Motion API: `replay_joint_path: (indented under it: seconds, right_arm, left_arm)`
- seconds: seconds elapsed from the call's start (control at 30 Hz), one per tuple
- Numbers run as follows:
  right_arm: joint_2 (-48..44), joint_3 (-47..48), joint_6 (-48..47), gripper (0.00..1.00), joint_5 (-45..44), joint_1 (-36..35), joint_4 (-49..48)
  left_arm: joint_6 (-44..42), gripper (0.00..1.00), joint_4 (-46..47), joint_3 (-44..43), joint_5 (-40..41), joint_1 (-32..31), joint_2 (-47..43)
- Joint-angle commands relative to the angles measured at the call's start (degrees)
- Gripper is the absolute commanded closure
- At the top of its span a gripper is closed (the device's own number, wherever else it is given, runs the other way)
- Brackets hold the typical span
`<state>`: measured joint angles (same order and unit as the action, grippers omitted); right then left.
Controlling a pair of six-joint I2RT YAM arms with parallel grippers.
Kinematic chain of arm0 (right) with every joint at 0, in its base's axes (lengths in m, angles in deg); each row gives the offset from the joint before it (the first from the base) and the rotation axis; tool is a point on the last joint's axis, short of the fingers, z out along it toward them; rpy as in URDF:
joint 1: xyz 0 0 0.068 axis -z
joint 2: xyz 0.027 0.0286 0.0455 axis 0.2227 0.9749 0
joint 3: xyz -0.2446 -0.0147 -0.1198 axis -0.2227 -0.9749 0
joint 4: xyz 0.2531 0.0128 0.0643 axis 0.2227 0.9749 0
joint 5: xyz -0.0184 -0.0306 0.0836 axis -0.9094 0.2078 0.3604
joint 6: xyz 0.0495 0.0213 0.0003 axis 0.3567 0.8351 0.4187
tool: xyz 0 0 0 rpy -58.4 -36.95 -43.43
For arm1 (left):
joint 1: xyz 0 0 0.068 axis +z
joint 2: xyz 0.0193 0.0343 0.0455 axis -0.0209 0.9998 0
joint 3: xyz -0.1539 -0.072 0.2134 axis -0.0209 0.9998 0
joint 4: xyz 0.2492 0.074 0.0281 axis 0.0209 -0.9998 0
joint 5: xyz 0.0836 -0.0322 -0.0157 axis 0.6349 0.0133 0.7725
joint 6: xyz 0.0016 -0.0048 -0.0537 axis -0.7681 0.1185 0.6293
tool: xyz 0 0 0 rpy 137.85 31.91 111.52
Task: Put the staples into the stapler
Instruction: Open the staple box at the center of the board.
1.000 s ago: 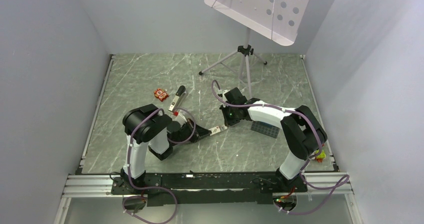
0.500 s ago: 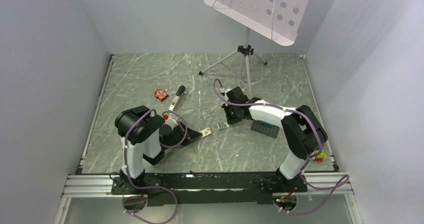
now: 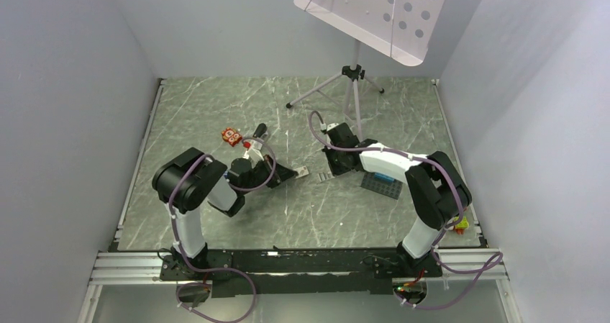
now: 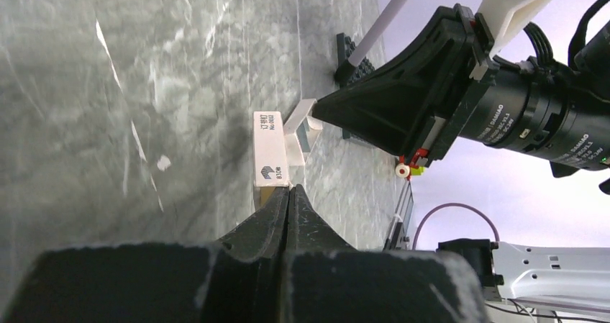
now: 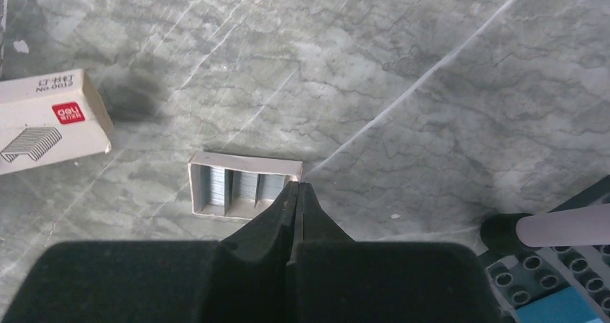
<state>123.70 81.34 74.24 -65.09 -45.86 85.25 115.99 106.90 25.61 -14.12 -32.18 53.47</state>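
Observation:
The staples (image 5: 243, 185) are grey blocks lying in a small open card tray (image 5: 208, 166) on the marble table. My right gripper (image 5: 296, 186) is shut, with its tips at the tray's near right corner and the tray's edge pinched between them. The tray's white sleeve (image 5: 50, 121) lies apart, to the left. My left gripper (image 4: 288, 190) is shut too, its tips against the end of that sleeve (image 4: 270, 147). In the top view the sleeve (image 3: 304, 170) lies between the left gripper (image 3: 294, 173) and the right gripper (image 3: 333, 170). The black stapler (image 3: 260, 130) lies behind the left wrist, mostly hidden.
A small red toy (image 3: 230, 134) sits left of the stapler. A dark studded baseplate (image 3: 381, 185) lies by the right arm. A tripod (image 3: 351, 85) stands at the back, with one foot (image 5: 503, 229) close to my right gripper. Coloured bricks (image 3: 460, 224) lie at the right edge.
The left arm has swung toward the far side, and the white sleeve has gone with its shut tips, away from the tray. The right gripper has stayed by the tray.

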Motion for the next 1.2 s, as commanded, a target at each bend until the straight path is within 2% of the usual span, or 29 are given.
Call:
replay_joint_path:
  seconds: [0.0, 0.27, 0.63, 0.77, 0.8, 0.97, 1.07, 1.17]
  right_arm:
    - [-0.6, 2.5, -0.8, 1.0, -3.0, 0.9, -1.7]
    - [-0.2, 3.0, -0.5, 1.0, -4.3, 2.6, -2.1]
    - [-0.3, 2.3, 3.8, 1.0, -3.5, 6.8, -1.6]
    - [-0.1, 2.4, 3.9, 1.0, -2.0, 7.1, -1.2]
    - [-0.2, 2.4, 3.8, 0.98, -1.7, 7.2, -1.1]
    - [-1.2, 2.4, 3.3, 0.77, -0.9, 7.2, -1.0]
    - [-2.2, 2.1, 3.0, 0.71, -1.2, 7.2, -1.5]
    - [-3.4, 2.0, 2.5, 0.69, -1.8, 7.2, -1.6]
  left_arm:
    - [-2.2, 0.97, -2.4, -3.6, -5.8, 2.2, 2.7]
    - [-2.5, 0.95, -4.8, -9.8, -12.4, 4.2, 7.1]
    - [-2.0, 0.9, -6.9, -15.0, -16.5, 4.4, 10.3]
    - [-2.6, 0.84, -8.5, -15.4, -16.5, 4.4, 10.3]
    - [-2.8, 0.81, -9.0, -15.3, -16.4, 4.4, 10.0]
    - [-5.2, 0.59, -13.9, -14.6, -14.1, 4.6, 6.9]
    - [-6.5, 0.53, -15.6, -13.8, -12.5, 4.7, 4.3]
    - [-8.1, 0.5, -17.5, -12.6, -10.6, 4.9, 1.1]
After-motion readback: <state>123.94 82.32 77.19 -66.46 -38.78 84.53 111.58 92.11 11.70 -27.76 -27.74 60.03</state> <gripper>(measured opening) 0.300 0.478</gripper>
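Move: The left hand's shut fingertips are in the end of the printed sleeve, whose middle is about 2 cm ahead and 2 cm right, held off the table. The open staple tray lies roughly 9 cm to this hand's right, level with it and 5 cm lower; the grey stapler is some 10 cm ahead and 12 cm left. From the right hand, shut at the tray's end wall, the tray's middle is 1 cm back and 3 cm left, the stand's foot about 8 cm right and 1 cm ahead, the grey studded plate about 3 cm back and 14 cm right. Bring the left gripper forward about 3 cm and down 2 cm with the sleeve on its tips, then ease right, swinging 10 degrees clockwise, and spread the fingers about half open. Meanwhile drag the staple tray with the right's shut tips some 5 cm right and forward towards the stand's foot, then open partway astride its end wall. ##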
